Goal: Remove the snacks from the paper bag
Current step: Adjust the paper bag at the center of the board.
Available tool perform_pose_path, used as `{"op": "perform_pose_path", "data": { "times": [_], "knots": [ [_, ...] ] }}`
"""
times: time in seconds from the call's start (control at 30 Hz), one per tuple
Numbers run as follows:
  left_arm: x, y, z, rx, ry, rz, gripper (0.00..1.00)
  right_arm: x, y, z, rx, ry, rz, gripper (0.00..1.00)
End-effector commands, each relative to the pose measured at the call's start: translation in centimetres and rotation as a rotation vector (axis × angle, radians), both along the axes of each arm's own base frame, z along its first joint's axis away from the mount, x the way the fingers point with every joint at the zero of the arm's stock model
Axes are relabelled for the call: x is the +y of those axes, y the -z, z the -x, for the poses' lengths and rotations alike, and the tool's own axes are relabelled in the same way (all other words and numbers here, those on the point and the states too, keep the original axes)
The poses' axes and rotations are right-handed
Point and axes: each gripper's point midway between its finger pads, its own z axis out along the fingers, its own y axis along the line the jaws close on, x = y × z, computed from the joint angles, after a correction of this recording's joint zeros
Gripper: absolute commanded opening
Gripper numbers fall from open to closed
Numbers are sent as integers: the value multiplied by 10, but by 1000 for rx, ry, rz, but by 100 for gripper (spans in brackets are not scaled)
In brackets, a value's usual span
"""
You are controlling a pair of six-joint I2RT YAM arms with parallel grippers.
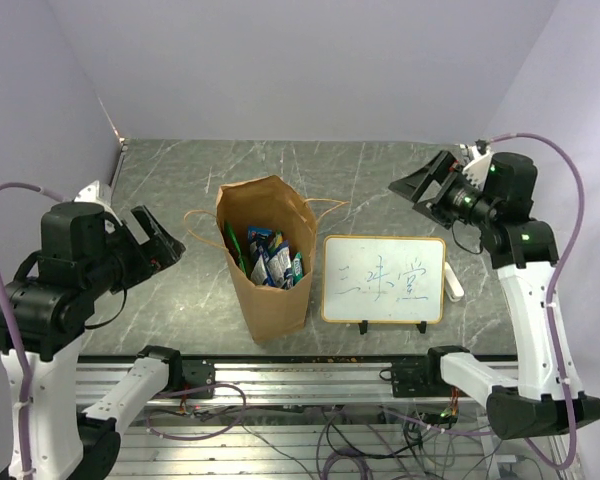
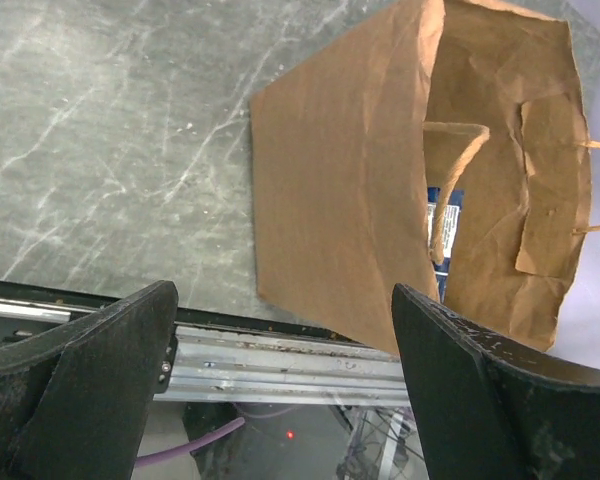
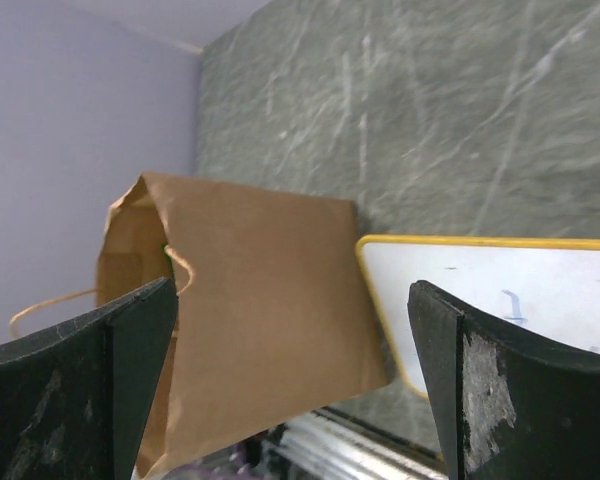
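The brown paper bag (image 1: pixel 267 262) stands upright mid-table with its mouth open. Inside it lie the snacks (image 1: pixel 270 258), several glossy blue, teal and green packets. In the left wrist view the paper bag (image 2: pixel 350 170) fills the upper right, with a blue-labelled snack (image 2: pixel 444 212) showing inside. In the right wrist view the paper bag (image 3: pixel 250 300) shows side-on. My left gripper (image 1: pixel 158 240) hangs open to the bag's left, apart from it. My right gripper (image 1: pixel 425 187) is open, raised at the back right. Both hold nothing.
A yellow-framed whiteboard (image 1: pixel 383 280) with writing stands just right of the bag, with a white marker (image 1: pixel 452 283) beside it. Thin string handles (image 1: pixel 325 207) stick out from the bag's sides. A metal rail (image 1: pixel 300 375) runs along the near table edge.
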Motion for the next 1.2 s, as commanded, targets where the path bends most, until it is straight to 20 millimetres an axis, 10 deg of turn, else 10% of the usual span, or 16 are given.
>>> {"op": "perform_pose_path", "data": {
  "times": [0.0, 0.37, 0.7, 1.17],
  "knots": [
    [-25, -5, -13, -34, 79, 98, 99, 44, -11, -2, 4, -177, -227, 100],
    [-71, -13, -42, -101, 222, 313, 100, 163, 1, 27, 91, -448, -351, 99],
    [-84, -3, -80, -26, 221, 338, 67, 171, 4, 8, 110, -379, -421, 66],
    [-79, 3, -80, -40, 220, 300, 33, 173, 3, 11, 100, -443, -340, 47]
  ]
}}
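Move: The bag's left handle sticks out about 7 cm ahead and 7 cm to the right of the left hand, nearly level with its fingers. The right handle lies some 17 cm to the left of the right hand, a couple of centimetres back and slightly lower. Between the handles, the paper bag is centred about 18 cm right and 6 cm ahead of the left hand, 15 cm down. From the right hand, the whiteboard is roughly 7 cm back, 4 cm left and 30 cm down. The bag's two handles are approached together from opposite sides, with both grippers partly closing around them. The left hand goes about 8 cm right and 8 cm forward, rolling its left side down some 20 degrees; the right hand sweeps about 17 cm left, turning counter-clockwise and rolling its left side up, then nearly stops as its fingers close to about half. ##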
